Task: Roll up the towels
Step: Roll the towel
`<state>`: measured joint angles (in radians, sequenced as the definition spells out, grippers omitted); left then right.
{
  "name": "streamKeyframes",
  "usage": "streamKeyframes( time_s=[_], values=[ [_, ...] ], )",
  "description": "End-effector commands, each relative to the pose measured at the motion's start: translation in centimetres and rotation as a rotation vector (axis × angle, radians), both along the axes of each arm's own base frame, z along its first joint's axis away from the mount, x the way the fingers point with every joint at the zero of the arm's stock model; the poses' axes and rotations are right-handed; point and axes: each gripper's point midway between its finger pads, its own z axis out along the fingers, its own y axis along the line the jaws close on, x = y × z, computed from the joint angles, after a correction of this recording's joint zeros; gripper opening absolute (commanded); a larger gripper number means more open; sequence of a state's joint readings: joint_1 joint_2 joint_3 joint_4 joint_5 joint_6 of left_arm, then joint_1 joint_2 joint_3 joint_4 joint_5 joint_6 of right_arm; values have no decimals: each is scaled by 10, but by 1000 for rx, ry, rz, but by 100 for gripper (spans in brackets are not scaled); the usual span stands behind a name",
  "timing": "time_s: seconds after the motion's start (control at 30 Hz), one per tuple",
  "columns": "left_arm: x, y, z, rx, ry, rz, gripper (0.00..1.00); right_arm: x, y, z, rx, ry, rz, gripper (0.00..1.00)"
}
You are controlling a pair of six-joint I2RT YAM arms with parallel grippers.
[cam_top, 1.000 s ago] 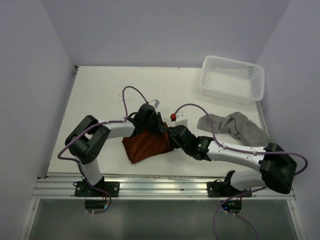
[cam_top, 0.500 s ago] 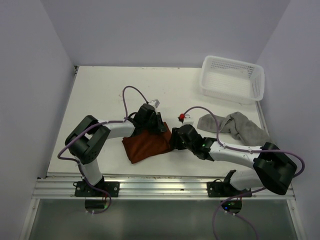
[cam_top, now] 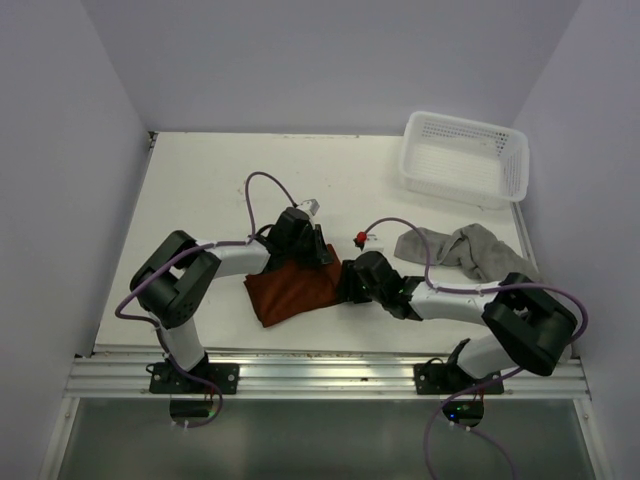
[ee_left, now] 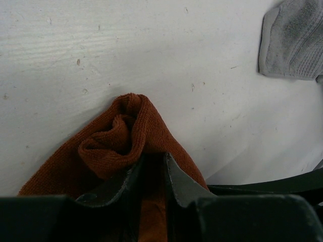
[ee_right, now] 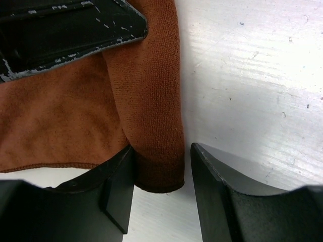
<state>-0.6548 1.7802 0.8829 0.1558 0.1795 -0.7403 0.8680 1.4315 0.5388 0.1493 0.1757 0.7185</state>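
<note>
The rust-brown towel (cam_top: 288, 292) lies partly rolled mid-table. My left gripper (cam_top: 316, 258) is shut on its far right corner. In the left wrist view the cloth (ee_left: 126, 126) bunches into a fold ahead of the gripper (ee_left: 151, 157), with fabric pinched between the fingers. My right gripper (cam_top: 343, 284) stands open around the towel's rolled right edge (ee_right: 154, 111). In the right wrist view, where the gripper (ee_right: 161, 148) straddles that edge, the left finger touches the roll and a gap shows at the right finger (ee_right: 212, 171). The grey towel (cam_top: 470, 255) lies crumpled to the right, its corner (ee_left: 295, 40) showing in the left wrist view.
A white mesh basket (cam_top: 455, 187) stands at the back right corner. Purple cables loop over both arms. The left gripper's black finger (ee_right: 75, 30) crosses the top left of the right wrist view. Walls enclose the table on three sides.
The right gripper has come down onto the brown towel's right edge, its arm folding tighter. The left gripper has kept its hold and place.
</note>
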Motion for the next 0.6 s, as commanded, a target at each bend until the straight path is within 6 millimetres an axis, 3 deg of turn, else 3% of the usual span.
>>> streamKeyframes(
  time_s=[0.0,0.03,0.1,0.2,0.3,0.57],
  values=[
    [-2,17,-13,69,8,20,25,3,5,-1,38,-3,2,49],
    [-2,16,-12,67,6,18,25,4,6,-1,39,-7,4,47],
    [-1,15,-10,63,8,20,25,7,4,-2,6,-24,22,26],
    [2,12,-6,60,13,20,24,12,-4,0,-54,-63,27,6],
    [9,8,5,55,-1,25,24,17,-17,5,-135,-105,23,0],
    [30,-8,36,20,-40,19,29,28,-43,20,-339,-195,37,0]
  ],
)
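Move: The brown towel's rolled edge has its near end between the right hand's open fingers, about 1 cm below the hand point. From that hand, the edge's far end is some 10 cm ahead and 2 cm left, the towel's flat body about 12 cm left and level, and the grey towel roughly 28 cm right and 8 cm ahead. From the left hand, the near end is about 9 cm back, 4 cm right and 1 cm lower. Almost in place, the right fingers first shut on the near end of the brown towel's rolled edge and pinch it; the hand then pulls it some 2.5 cm right and 1.5 cm forward, barely off the table, the wrist tilting about 15 degrees. Late on, the left hand rises about 2 cm at the far end, also easing a little forward, its gap nearly unchanged. ##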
